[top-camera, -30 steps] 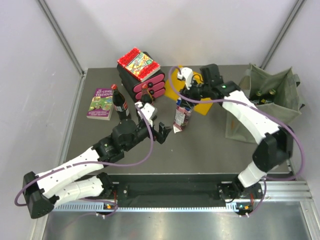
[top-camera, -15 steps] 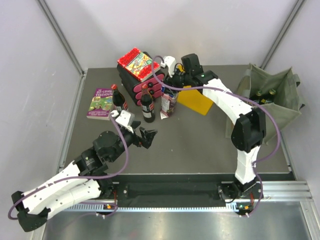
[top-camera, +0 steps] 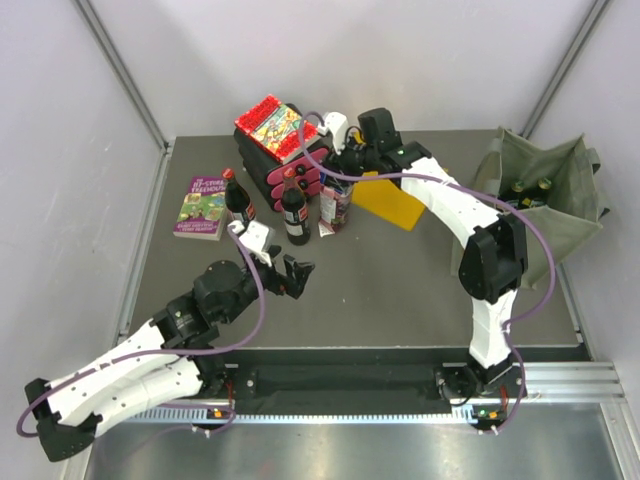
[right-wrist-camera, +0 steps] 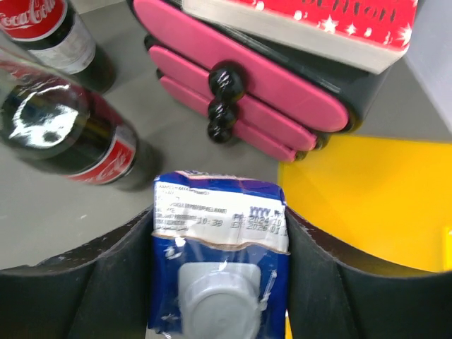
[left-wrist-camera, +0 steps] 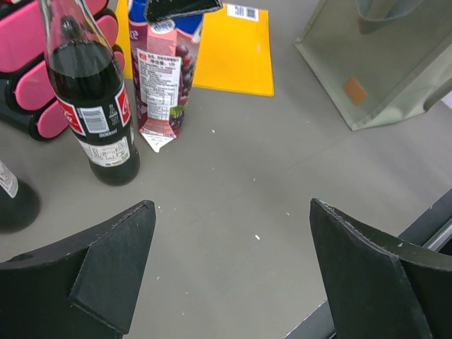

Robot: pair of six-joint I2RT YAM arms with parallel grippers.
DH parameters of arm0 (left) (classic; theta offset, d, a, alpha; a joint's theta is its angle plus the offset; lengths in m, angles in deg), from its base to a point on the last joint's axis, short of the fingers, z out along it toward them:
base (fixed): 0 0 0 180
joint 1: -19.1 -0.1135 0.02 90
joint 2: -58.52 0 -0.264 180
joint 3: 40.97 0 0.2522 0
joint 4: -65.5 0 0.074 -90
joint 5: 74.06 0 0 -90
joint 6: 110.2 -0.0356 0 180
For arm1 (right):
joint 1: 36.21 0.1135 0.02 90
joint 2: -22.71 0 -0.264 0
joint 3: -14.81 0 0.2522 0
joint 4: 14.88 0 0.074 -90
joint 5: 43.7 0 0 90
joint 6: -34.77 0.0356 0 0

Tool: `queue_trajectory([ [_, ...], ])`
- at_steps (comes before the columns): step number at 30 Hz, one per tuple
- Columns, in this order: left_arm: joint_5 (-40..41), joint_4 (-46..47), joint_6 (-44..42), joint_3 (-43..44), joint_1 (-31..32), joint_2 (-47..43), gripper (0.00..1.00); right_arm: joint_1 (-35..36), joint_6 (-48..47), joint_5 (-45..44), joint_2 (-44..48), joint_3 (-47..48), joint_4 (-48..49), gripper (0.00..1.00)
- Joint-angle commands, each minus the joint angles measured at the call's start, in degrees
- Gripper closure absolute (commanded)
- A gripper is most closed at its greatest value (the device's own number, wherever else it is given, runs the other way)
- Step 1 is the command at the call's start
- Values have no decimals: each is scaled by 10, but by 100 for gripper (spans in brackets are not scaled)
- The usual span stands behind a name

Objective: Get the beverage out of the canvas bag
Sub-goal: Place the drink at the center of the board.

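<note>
The beverage, a blue-topped juice carton (top-camera: 335, 207) with a pink and purple body, is outside the canvas bag (top-camera: 535, 205). It is beside a cola bottle (top-camera: 293, 210), with its bottom corner down at the table in the left wrist view (left-wrist-camera: 162, 78). My right gripper (top-camera: 340, 188) is shut on the carton's top (right-wrist-camera: 219, 261), one finger pressed on each side. The olive-green bag stands at the right edge, and bottle tops (top-camera: 530, 186) show inside it. My left gripper (top-camera: 295, 272) hovers open over bare table (left-wrist-camera: 229, 205), nearer than the bottles, with nothing between its fingers.
A second cola bottle (top-camera: 238, 200) stands left of the first. Behind them is a black and pink drawer unit (top-camera: 285, 150) with a red book on top. A yellow folder (top-camera: 390, 203) lies right of the carton. A purple book (top-camera: 203, 207) lies at the left.
My right arm carried the carton left from the table's middle to beside the cola bottle. My left arm drew back toward the near left, gripper still open.
</note>
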Motion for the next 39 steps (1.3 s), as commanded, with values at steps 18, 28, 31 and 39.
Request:
queue_trajectory([
  [18, -20, 50, -14, 21, 0, 46, 5, 12, -6, 6, 68, -11, 111, 0],
  [28, -28, 50, -18, 47, -1, 58, 6, 9, 21, 13, 96, 20, 106, 0],
  [31, -41, 57, -17, 74, 0, 79, 5, -5, 34, 27, 139, 20, 98, 0],
  [39, -105, 101, 18, 185, -1, 219, 1, -96, 47, 39, 326, -79, 70, 1],
])
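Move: The juice carton is still between your right fingers, its middle about 8 cm straight below that hand. The nearer cola bottle stands some 9 cm to the left of the carton and 1 cm nearer the robot; the pink-fronted drawers are about 12 cm left and 11 cm farther out than the carton, the yellow envelope 15 cm right and 14 cm farther out. From the left hand the carton lies roughly 22 cm ahead, 6 cm right and 11 cm below. Spread the right gripper from about half open to fully open to let go of the carton's top, easing barely 1.5 cm forward, then lift away about 18 cm, slowly at first and fast at the end, swinging back and right some 5 cm each as the fingers tip up. Keep the left gripper open and empty; dip it 2 cm, then bring it up and about 6 cm right. ##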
